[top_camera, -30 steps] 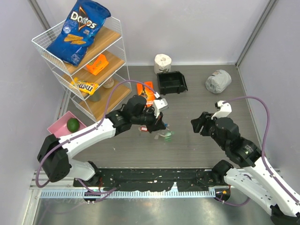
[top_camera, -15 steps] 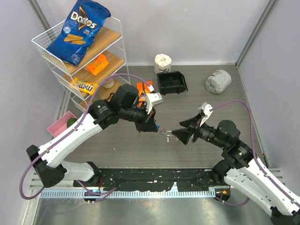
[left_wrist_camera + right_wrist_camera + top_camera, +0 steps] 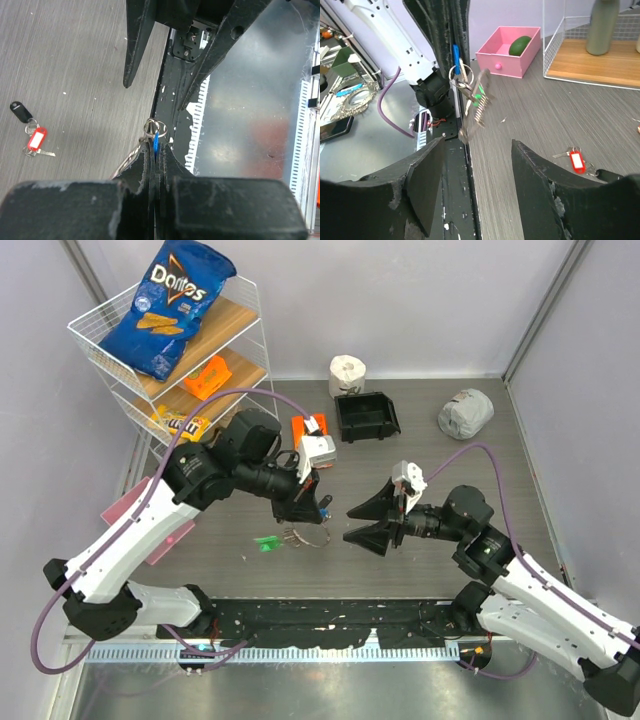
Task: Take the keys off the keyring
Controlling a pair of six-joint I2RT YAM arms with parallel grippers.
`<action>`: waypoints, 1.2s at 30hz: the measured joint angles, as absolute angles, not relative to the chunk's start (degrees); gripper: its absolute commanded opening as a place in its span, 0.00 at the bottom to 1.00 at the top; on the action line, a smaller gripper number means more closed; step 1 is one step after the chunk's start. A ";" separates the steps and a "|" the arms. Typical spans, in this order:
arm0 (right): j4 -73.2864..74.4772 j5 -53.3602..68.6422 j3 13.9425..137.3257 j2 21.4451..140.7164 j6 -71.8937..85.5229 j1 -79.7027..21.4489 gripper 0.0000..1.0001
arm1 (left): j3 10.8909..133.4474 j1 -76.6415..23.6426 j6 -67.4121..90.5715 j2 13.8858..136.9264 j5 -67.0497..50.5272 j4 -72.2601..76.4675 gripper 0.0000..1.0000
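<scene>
My left gripper is shut on a blue key tag and holds it above the table. The silver keyring pokes out just past its fingertips. In the right wrist view the keyring dangles below the blue tag, with a green tag and silver keys swinging from it. My right gripper stands open, facing the bunch from the right, a short way off it. A red-tagged key and a black-tagged key lie loose on the table.
A wire shelf with a chip bag stands at the back left. Below it a pink tray holds a green fruit. An orange packet, black bin, paper roll and grey crumpled bundle sit at the back.
The left arm has lifted and drawn back left with the bunch. The right gripper has swung in from the right to face it. The green tag now hangs out to the lower left.
</scene>
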State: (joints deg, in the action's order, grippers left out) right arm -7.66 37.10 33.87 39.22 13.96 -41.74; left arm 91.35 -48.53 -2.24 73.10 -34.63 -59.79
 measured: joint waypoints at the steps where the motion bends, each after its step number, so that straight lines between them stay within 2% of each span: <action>1: -7.94 36.95 34.04 39.72 13.56 -42.44 0.60 | 91.64 -48.53 -2.31 73.12 -34.50 -60.42 0.00; 17: -10.28 25.52 35.20 41.32 7.66 -50.43 0.58 | 93.84 -48.53 4.16 75.11 -29.78 -64.36 0.00; 27: -13.10 22.13 35.70 48.49 4.82 -54.15 0.52 | 93.95 -48.53 7.31 75.00 -29.34 -65.04 0.00; 31: -13.87 22.04 36.01 49.98 4.56 -55.22 0.44 | 93.95 -48.53 7.62 74.61 -29.34 -64.99 0.00; 33: -14.55 21.87 36.03 50.17 4.45 -55.79 0.31 | 93.95 -48.53 8.10 74.41 -29.39 -64.97 0.00; 36: -15.40 21.32 36.21 50.43 4.62 -56.25 0.29 | 93.93 -48.53 8.84 74.15 -29.54 -64.90 0.00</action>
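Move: Dangling from the shut left fingers by the small ring on its blue tag, the keyring is swung out to the left, its middle some 5 cm below and 3 cm left of that hand. From the open right hand, the keyring lies about 7 cm to the left, level fore and aft and 2 cm lower; the blue tag is 5 cm left, 1 cm ahead and 2 cm up. On the table, the red-tagged key is roughly 14 cm ahead, 9 cm left and 20 cm below. Reaching left about 5 cm towards the left fingertips, the right hand brings its spread fingers to either side of the keyring just under the blue tag, first rising a little, then dipping, and narrows to about half its opening, mostly at the end. The left hand keeps its pinch on the tag almost in place, turning some 15 degrees. ##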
